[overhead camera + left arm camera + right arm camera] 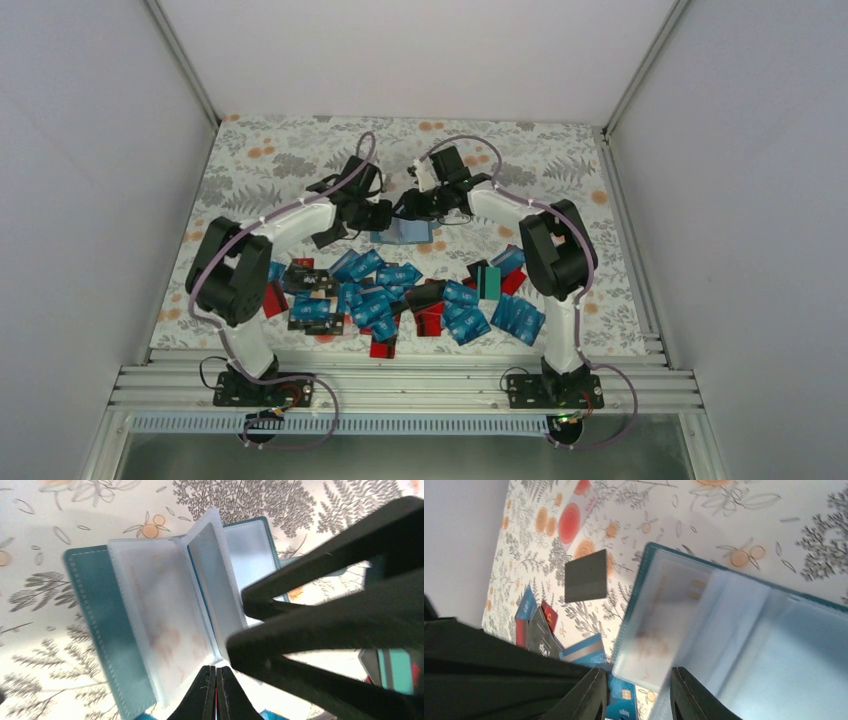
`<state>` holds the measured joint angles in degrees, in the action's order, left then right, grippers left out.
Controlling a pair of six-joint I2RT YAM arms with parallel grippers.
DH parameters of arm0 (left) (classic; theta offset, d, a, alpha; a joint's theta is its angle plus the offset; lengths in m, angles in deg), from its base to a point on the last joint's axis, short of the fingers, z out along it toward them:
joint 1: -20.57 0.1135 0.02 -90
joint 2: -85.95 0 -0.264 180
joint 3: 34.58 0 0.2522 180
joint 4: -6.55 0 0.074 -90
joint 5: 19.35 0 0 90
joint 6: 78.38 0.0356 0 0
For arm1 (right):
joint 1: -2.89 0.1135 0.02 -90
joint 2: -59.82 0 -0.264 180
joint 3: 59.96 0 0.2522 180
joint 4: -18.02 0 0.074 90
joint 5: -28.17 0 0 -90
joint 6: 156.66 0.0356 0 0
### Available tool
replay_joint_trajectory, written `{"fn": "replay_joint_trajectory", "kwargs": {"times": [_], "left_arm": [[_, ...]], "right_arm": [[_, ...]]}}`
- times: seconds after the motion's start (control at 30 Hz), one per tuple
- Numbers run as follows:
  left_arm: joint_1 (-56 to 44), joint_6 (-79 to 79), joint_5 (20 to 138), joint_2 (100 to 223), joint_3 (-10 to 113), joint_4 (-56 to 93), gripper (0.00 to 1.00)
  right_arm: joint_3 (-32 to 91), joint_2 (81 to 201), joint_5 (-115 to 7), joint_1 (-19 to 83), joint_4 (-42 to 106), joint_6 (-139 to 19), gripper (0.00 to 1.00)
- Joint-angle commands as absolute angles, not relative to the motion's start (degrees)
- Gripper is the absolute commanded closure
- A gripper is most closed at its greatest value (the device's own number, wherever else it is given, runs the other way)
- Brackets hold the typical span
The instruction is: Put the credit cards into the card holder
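Observation:
The card holder (405,232) lies open on the floral cloth between my two grippers, teal cover (95,615) down and clear sleeves up. A pale card with a chip shows inside one sleeve (664,610). One sleeve leaf (215,580) stands raised. My left gripper (216,670) is shut, its tips at the sleeve's near edge; a thin red sliver shows between the pads. My right gripper (636,677) is open, its fingers straddling a sleeve corner without pinching it, close beside the left one (378,218). The credit cards (380,290), mostly blue with some red and black, lie in a heap nearer the arm bases.
A black card (585,575) and a white card with a red disc (574,510) lie apart from the heap. A teal-green card (488,280) sits at the heap's right. Grey walls enclose the table; a metal rail (400,385) runs along the near edge.

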<state>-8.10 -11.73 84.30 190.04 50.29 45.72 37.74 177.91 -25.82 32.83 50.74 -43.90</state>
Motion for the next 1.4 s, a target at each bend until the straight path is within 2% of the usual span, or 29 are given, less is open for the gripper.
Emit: {"fn": "replay_joint_trajectory", "kwargs": {"times": [0.0, 0.57, 0.87, 1.03, 1.37], "left_arm": [[-7.1, -13.8, 82.1, 183.7, 47.7, 45.6, 0.98], [-3.9, -13.8, 76.9, 169.7, 32.8, 47.0, 0.98], [-3.9, -13.6, 81.1, 168.4, 32.5, 43.8, 0.98], [-4.3, -13.3, 83.0, 168.9, 35.1, 42.9, 0.98], [-9.9, -12.1, 83.0, 173.7, 41.4, 42.7, 0.98]], "right_arm": [[41.0, 180.1, -25.1, 34.4, 51.5, -44.3, 0.66], [53.4, 191.2, -23.7, 39.4, 53.9, -42.8, 0.66], [54.2, 186.6, -19.3, 39.1, 53.9, -45.2, 0.66], [50.2, 180.6, -25.6, 37.8, 55.6, -47.3, 0.66], [33.9, 167.3, -37.9, 32.5, 52.9, -45.4, 0.68]]}}
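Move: The half-raised clear leaf of the card holder stands just below the right hand, roughly 1 cm left, 2 cm back and 4 cm down, and about 4 cm right, 1 cm back and 3 cm below the left hand. From the right hand, the open card holder's middle is some 3 cm back, 1 cm right and 7 cm down; the black card lies about 17 cm left and 5 cm back. Right hand sweeps the leaf about 7 cm left and down, then lifts rightwards; left hand swings leftward, returning higher. ##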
